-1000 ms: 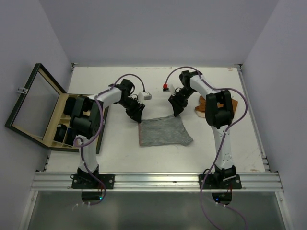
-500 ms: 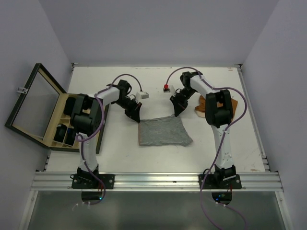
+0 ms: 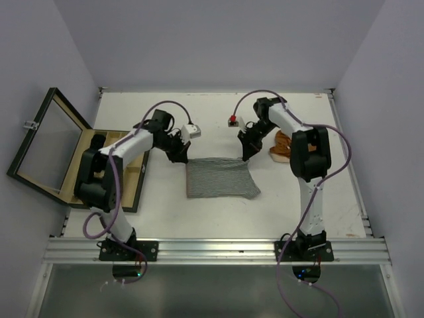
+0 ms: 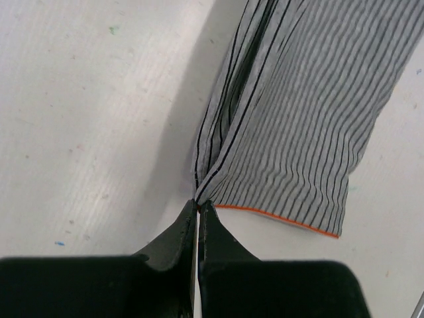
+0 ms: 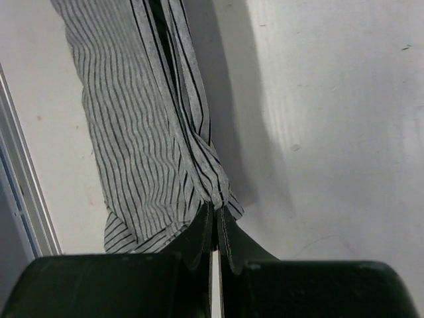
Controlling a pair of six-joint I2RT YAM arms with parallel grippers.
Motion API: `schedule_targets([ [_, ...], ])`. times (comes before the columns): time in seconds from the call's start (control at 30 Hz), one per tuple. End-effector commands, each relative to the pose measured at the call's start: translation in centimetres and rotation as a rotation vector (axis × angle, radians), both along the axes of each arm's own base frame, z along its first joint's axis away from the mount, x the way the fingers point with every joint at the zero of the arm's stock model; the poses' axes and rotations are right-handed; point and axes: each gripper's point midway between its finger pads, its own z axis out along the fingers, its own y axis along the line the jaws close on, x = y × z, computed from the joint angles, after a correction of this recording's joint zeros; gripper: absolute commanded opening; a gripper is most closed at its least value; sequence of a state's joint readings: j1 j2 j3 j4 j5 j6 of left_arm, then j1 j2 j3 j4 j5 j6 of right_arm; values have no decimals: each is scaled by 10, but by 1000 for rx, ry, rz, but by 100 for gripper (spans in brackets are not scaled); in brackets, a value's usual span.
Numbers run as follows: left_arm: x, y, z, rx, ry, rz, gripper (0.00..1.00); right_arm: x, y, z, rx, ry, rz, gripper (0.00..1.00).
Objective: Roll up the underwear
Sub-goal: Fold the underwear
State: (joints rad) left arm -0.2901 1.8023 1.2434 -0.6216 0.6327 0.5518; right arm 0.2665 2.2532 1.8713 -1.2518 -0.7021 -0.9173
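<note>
The grey striped underwear [image 3: 220, 179] is held up by its far edge mid-table. My left gripper [image 3: 181, 158] is shut on its far left corner, pinching the cloth by the orange-trimmed hem; the wrist view shows the gripper [image 4: 198, 203] with the striped underwear [image 4: 298, 126] bunched into folds at the tips. My right gripper [image 3: 246, 155] is shut on the far right corner, and in its own view the gripper [image 5: 216, 209] has the striped underwear [image 5: 126, 139] gathered between its fingers. An orange-brown piece of underwear [image 3: 281, 147] lies beneath the right arm, partly hidden by it.
An open wooden box [image 3: 134, 192] with a raised glass lid [image 3: 46, 142] stands at the left table edge. A small white block [image 3: 191, 130] and a red-and-white block [image 3: 232, 121] with cables are mounted on the two grippers. A metal rail [image 3: 212, 250] runs along the near edge.
Both grippers have closed onto the far corners of the striped underwear. The cloth has shifted slightly left and away, and the left arm has swung left.
</note>
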Motion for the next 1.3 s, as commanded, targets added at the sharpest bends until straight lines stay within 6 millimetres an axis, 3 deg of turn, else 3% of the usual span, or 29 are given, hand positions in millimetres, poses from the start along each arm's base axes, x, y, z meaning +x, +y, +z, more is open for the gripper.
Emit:
schedule_targets([
  [0.0,-6,5,14,67,-218,-75,0,-21,3,35,58,-77,78,0],
  [0.03,-10,-3,15,80,-275,-113,0,-29,3,31,58,-77,90,0],
  [0.07,-23,6,9,139,-321,-133,0,-33,3,38,66,-97,96,0],
  [0.13,-34,-5,10,166,-421,-191,0,-41,4,41,68,-118,116,0],
  [0.17,-37,-2,15,198,-481,-201,0,-52,3,35,62,-102,128,0],
  [0.2,-48,2,3,224,-477,-215,0,-55,1,42,59,-132,136,0],
  [0.43,-62,-3,8,245,-589,-202,0,-85,-15,15,-6,-190,190,0],
  [0.67,-86,-18,8,244,-596,-256,0,-95,-29,-1,-63,-248,236,0],
  [0.83,-118,-31,1,249,-590,-345,0,-101,-36,-5,-76,-278,272,0],
  [0.93,-140,-40,-8,260,-584,-424,0,-103,-37,0,-71,-300,275,0],
  [1.07,-158,-49,-18,288,-603,-500,0,-97,-37,7,-86,-309,228,19],
  [1.1,-163,-53,-22,301,-613,-521,0,-89,-36,16,-83,-316,160,28],
  [1.27,-167,-66,-22,310,-611,-525,0,-64,-29,67,31,-233,-218,33],
])
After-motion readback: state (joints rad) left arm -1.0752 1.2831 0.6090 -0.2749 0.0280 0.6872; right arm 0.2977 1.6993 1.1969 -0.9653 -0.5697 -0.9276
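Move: Both hands still pinch the far edge of the striped underwear, about 5 cm above the table. Its near edge has its middle some 13 cm back and 12 cm right of the left hand, and 13 cm back and 9 cm left of the right hand, 4 to 5 cm below. The middle of the compartment box stands about 26 cm left of the left hand and 2 cm back; the brown cloth lies 19 cm right and 5 cm ahead of the right hand. Bring the left gripper back about 17 cm and some 6 cm right, sinking late, keeping its pinch while the hand turns clockwise and its fingers swing forward, about 30 degrees each. Draw the right gripper back some 11 cm, up over a low arc and down, drifting right; then open to let go and lift clear, easing forward. ##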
